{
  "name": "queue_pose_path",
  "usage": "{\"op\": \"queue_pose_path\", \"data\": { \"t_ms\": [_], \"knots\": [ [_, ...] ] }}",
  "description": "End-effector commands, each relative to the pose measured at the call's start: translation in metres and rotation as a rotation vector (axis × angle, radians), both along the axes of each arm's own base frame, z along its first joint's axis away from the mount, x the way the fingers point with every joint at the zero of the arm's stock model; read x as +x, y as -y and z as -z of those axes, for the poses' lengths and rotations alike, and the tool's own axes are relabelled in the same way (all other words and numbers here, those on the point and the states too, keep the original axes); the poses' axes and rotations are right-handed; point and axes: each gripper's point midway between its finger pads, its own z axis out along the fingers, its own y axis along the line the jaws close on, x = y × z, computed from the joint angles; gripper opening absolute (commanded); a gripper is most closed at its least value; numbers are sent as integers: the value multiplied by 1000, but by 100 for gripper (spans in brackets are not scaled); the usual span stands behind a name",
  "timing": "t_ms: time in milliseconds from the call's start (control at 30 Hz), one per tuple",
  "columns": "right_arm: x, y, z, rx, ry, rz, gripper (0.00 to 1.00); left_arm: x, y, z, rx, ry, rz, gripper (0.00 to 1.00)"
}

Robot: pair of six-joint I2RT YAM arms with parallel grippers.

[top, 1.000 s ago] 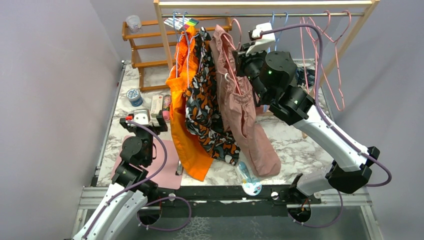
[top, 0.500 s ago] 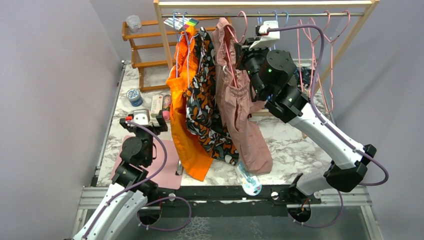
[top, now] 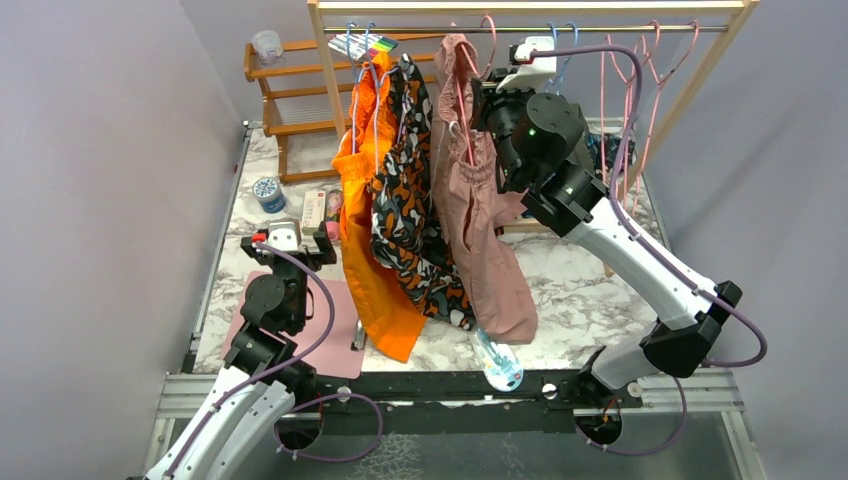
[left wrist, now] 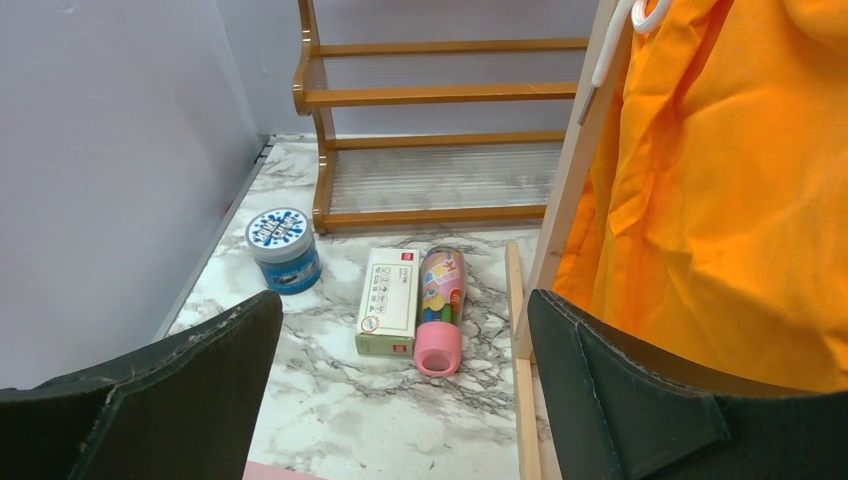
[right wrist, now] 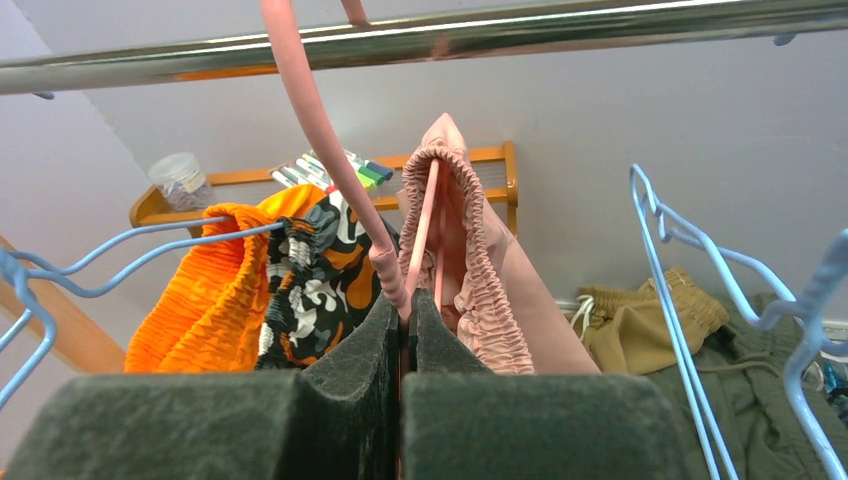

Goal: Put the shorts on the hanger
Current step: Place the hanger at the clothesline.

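Observation:
The dusty-pink shorts point(top: 482, 235) hang by their gathered waistband point(right wrist: 478, 262) from the pink wire hanger point(right wrist: 318, 120). My right gripper point(right wrist: 404, 300) is shut on the hanger's neck, high up at the clothes rail point(right wrist: 560, 30). The hanger's hook point(top: 488, 30) reaches up past the rail; I cannot tell whether it rests on it. From above, the right gripper point(top: 487, 98) sits just right of the shorts. My left gripper point(left wrist: 400, 390) is open and low at the table's left, holding nothing, also visible from above point(top: 292, 243).
An orange garment point(top: 378, 275) and a camouflage garment point(top: 415, 235) hang left of the shorts. Light-blue hangers point(right wrist: 668, 270) and spare pink hangers point(top: 655, 110) hang on the right. A wooden shelf point(left wrist: 440, 95), blue jar point(left wrist: 284, 247), box point(left wrist: 390, 300) and pink tube point(left wrist: 441, 312) lie ahead of the left gripper.
The right gripper has moved the hanger and shorts level toward the back, bringing the hook to the rail. The left arm has not moved.

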Motion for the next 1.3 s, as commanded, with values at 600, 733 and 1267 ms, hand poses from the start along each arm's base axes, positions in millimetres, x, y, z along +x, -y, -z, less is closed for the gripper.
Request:
{"op": "queue_pose_path", "data": {
  "t_ms": [600,733,1267],
  "knots": [
    [10,-13,4,-21,-52,-50,17,-1,2,-5,-8,32,8,95],
    [-1,-19,7,-59,-97,-122,41,0,4,-3,-5,25,14,95],
    [-69,17,25,-172,-159,-265,54,3,2,5,15,-18,-9,94]
  ]
}}
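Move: Just above and ahead of the right hand, which grips the pink hanger by its neck, the clothesline rail lies about 4 cm forward and 8 cm up, level left to right. The shorts on the hanger have their middle some 15 cm below and 2 cm left; the camouflage pants hang roughly 10 cm left, and empty blue hangers about 9 cm right, 3 cm ahead. From the left hand, that stretch of rail is about 15 cm ahead, 31 cm right and 30 cm up. Easing the pink hanger's hook over the clothesline rail, the right hand goes about 2 cm forward and 2 cm down, still pinching the neck. The fingers then open to a little over half and let go, and the hand draws back about 7 cm towards the base, turning some 15 degrees counter-clockwise and tipping down slightly. ##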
